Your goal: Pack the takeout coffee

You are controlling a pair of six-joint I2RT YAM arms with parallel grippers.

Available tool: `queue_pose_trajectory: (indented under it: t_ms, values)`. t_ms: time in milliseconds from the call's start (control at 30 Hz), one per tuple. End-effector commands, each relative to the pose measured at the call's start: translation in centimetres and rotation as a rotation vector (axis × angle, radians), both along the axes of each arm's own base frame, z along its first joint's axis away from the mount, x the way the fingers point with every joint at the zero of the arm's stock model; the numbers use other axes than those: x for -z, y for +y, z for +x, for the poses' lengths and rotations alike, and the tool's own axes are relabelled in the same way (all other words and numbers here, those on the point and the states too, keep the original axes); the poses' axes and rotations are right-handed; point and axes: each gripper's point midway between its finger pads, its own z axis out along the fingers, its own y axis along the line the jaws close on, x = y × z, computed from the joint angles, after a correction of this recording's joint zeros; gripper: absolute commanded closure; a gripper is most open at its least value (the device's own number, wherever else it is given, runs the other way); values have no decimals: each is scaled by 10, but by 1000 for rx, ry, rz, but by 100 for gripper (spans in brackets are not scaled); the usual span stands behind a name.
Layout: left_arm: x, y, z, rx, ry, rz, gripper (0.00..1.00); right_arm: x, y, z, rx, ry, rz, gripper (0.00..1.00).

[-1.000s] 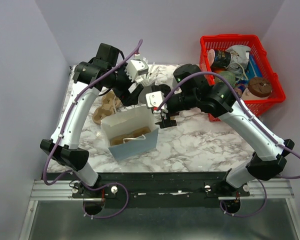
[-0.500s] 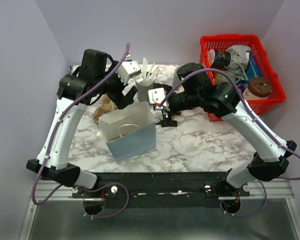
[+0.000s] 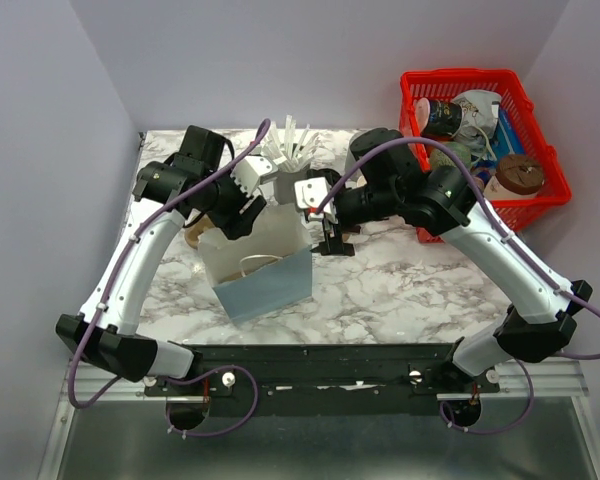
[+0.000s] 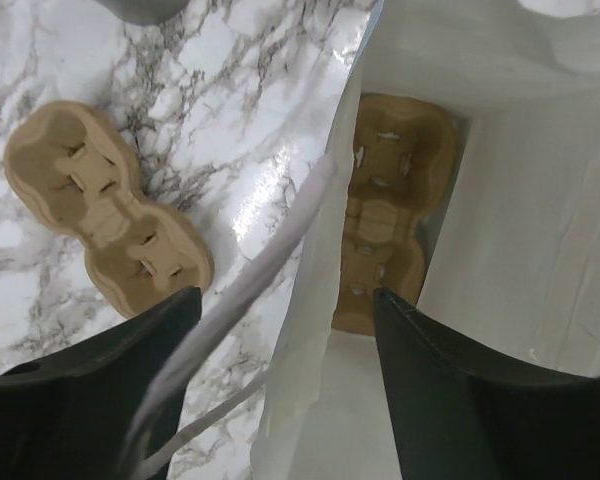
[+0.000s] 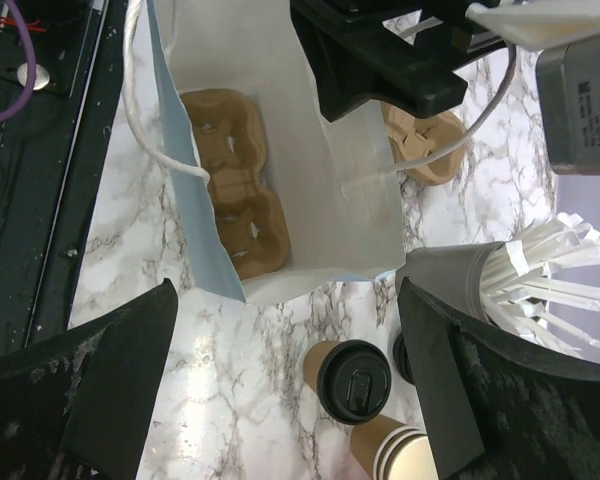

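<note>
In the right wrist view the takeout coffee (image 5: 355, 380), a tan paper cup with a black lid, stands upright on the marble beside the white-and-blue paper bag (image 5: 280, 150). My right gripper (image 5: 287, 290) hovers open above the cup and the bag's near edge, touching nothing. A brown cup carrier (image 4: 390, 210) lies flat inside the bag. My left gripper (image 4: 287, 295) is open and straddles the bag's left wall (image 4: 310, 330), one finger inside and one outside. From above, the left gripper (image 3: 245, 205) is at the bag's back left rim and the right gripper (image 3: 325, 235) at its right.
A loose carrier (image 4: 100, 210) lies on the marble left of the bag. A stack of lidless cups (image 5: 405, 455) and a grey holder of white straws (image 5: 550, 260) stand beside the coffee. A red basket (image 3: 480, 205) of odds and ends sits at the back right.
The bag stayed standing upright. My left gripper came down from behind onto the bag's left rim, and its jaws narrowed a little. The right arm barely moved.
</note>
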Motion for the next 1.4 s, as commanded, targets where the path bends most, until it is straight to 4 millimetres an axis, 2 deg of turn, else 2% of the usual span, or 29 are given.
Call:
queue_pose_trajectory:
  t_ms: [0, 33, 67, 100, 233, 433, 533, 667, 700, 800, 867, 933, 967, 1033, 1167, 1233, 1267, 1300, 1367]
  values:
    - [16, 10, -9, -21, 98, 20, 36, 3, -1, -5, -1, 15, -3, 0]
    - [15, 11, -7, -26, 103, 14, 43, 3, -2, -5, 1, 12, -5, 0]
    - [15, 8, -8, -9, 116, 2, 57, 7, -3, -5, 4, 14, -12, 0]
    - [14, 6, -9, -4, 119, -3, 79, 8, -4, -4, 7, 14, -14, 0]
    - [7, -1, -10, 44, 102, -36, 100, 15, -6, 2, 34, 2, -35, 0]
    - [-20, -5, 4, 65, -24, -62, 100, 13, -4, 22, 117, -34, -28, 0]
    - [-26, -5, 7, 59, -74, -49, 100, 9, -5, 26, 141, -44, -13, 0]
    - [-11, -14, -5, 105, -74, 7, 100, 14, -11, 28, 161, -56, -28, 0]
    - [-1, -14, -12, 113, -62, 25, 100, 15, -12, 29, 163, -60, -30, 0]
    - [10, -31, -25, 146, -78, 31, 100, 16, -17, 26, 170, -67, -31, 0]
    - [8, -44, -33, 172, -65, -11, 100, 14, -23, 21, 171, -70, -24, 0]
    - [6, -48, -36, 166, -50, -38, 100, 22, -28, 16, 166, -56, -40, 0]
    - [5, -52, -39, 177, -51, -44, 100, 20, -32, 12, 158, -61, -32, 0]
    - [2, -56, -43, 178, -48, -62, 100, 34, -38, 6, 144, -48, -64, 0]
    - [5, -66, -51, 203, -27, -79, 100, 46, -50, -1, 149, -46, -88, 0]
    - [6, -68, -53, 207, -17, -79, 100, 41, -56, -4, 148, -77, -67, 0]
    - [6, -69, -53, 209, -17, -81, 100, 46, -58, -4, 157, -76, -71, 0]
    - [7, -68, -55, 209, -12, -80, 100, 37, -61, -5, 168, -100, -29, 0]
    - [8, -67, -55, 214, -20, -72, 100, 30, -64, -1, 202, -96, 8, 0]
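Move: The paper bag's far rim already runs between the left hand's half-open fingers, perhaps 2 cm below their midpoint. The bag's middle is about 5 cm back, 5 cm right and 12 cm down. The loose cup tray lies some 15 cm ahead, 9 cm left and 22 cm below that hand; the straw holder 21 cm ahead, 9 cm right, 18 cm lower. From the right hand, the bag's middle is about 13 cm left, 1 cm back and 18 cm down; the lidded coffee stands 14 cm ahead, 3 cm right, 24 cm lower. The bag's far rim is pinched near its left end as the left fingers sink a little and shut fully, the rope handle standing up by them. After a small rise, that hand draws the rim about 6 cm right and 5 cm back, turning slightly clockwise. The right hand, wide open, first drops and eases forward, then backs off rightward and lower beside the bag's right end. ##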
